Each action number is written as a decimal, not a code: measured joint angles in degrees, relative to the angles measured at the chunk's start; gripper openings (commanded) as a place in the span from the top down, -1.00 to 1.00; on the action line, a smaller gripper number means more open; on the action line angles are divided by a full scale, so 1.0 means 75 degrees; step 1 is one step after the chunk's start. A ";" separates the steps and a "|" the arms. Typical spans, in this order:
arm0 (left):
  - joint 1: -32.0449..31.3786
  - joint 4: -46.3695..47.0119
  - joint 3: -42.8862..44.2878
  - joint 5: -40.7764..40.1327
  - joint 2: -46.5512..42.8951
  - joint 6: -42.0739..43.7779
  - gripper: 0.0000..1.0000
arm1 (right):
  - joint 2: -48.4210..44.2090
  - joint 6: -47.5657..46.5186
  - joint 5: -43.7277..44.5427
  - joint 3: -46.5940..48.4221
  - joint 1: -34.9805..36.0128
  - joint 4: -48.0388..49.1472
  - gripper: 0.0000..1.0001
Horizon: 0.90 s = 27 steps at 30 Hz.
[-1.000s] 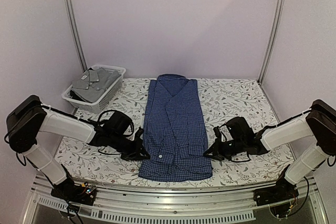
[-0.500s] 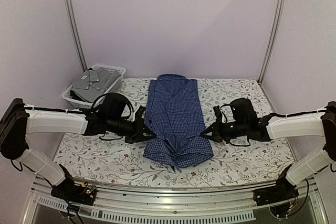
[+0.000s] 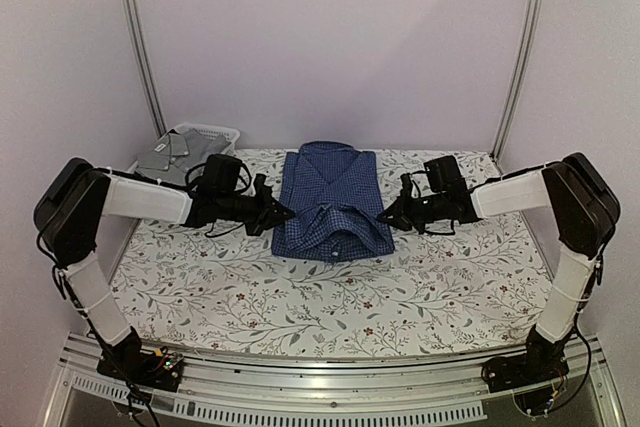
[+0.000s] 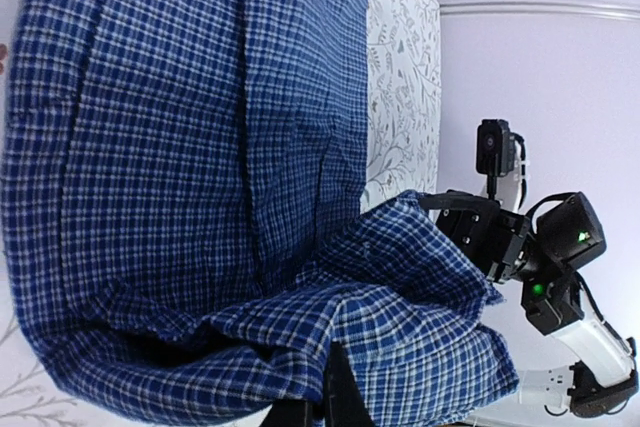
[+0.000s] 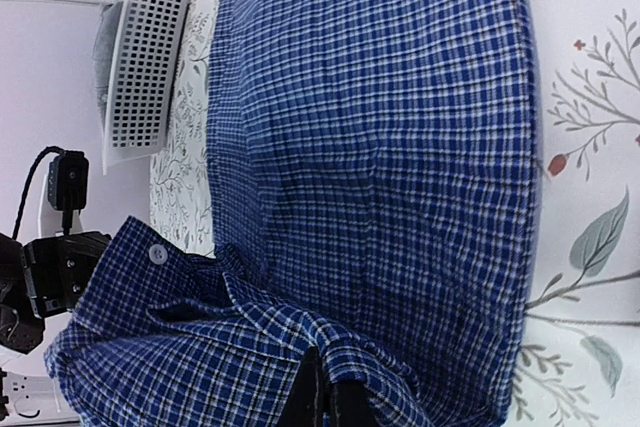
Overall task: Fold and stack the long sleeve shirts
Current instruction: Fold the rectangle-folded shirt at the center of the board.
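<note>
The dark blue checked long sleeve shirt (image 3: 330, 192) lies in the middle of the table, collar at the far end, its lower half doubled over the upper half. My left gripper (image 3: 283, 215) is shut on the shirt's hem at the left side; in the left wrist view the cloth (image 4: 200, 147) is pinched between the dark fingers (image 4: 345, 392). My right gripper (image 3: 386, 217) is shut on the hem at the right side, with the checked cloth (image 5: 400, 147) bunched over its fingers (image 5: 300, 397). A plain grey long sleeve shirt (image 3: 168, 155) lies in the basket.
The white plastic basket (image 3: 212, 132) stands at the back left corner of the flower-patterned table (image 3: 330, 297). Metal posts (image 3: 140, 47) rise at both back corners. The table's metal front rail (image 3: 320, 372) runs along the near edge.
Both grippers have carried the blue shirt's hem from the near edge toward the collar, so the shirt is now folded to half its length. The arms are stretched farther out.
</note>
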 measured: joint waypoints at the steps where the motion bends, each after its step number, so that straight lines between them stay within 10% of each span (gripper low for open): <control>1: 0.0076 0.0087 0.0085 -0.0009 0.0187 -0.0029 1.00 | 0.0178 -0.0017 -0.0023 0.0108 -0.0070 0.0000 1.00; 10: 0.0545 0.0408 0.0487 -0.0076 0.1311 -0.0152 1.00 | 0.1425 -0.0219 -0.0236 0.0950 -0.0382 0.0087 0.85; 19: 0.0638 0.0361 0.0956 -0.0076 0.1614 0.0108 -0.13 | 0.1530 -0.0425 -0.0187 0.0968 -0.0382 0.0137 0.16; 27: 0.0656 -0.0428 0.1274 -0.0501 0.1457 0.0959 -0.51 | 0.0854 -0.1000 0.0254 0.0965 -0.0382 -0.0460 0.00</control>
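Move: Both hands already pinch the corners of the shirt's hem, some 20 cm apart. For the left, the landing spot on the shirt's upper half is about 4 cm ahead, 1 cm left and 5 cm below; for the right, 4 cm ahead, straight below by 5 cm. From the left hand, the collar lies 19 cm ahead, 9 cm right; the fold edge's middle 7 cm back, 9 cm right; the basket 11 cm ahead, 25 cm left. Bring both grippers forward and down together, about 4 cm each way, laying the pinched hem corners on the shirt's upper half. Once low, open the fingers wide on the left and about halfway on the right to let go of the cloth; ease the left on 2 cm farther forward while the right then rises a couple of centimetres. ##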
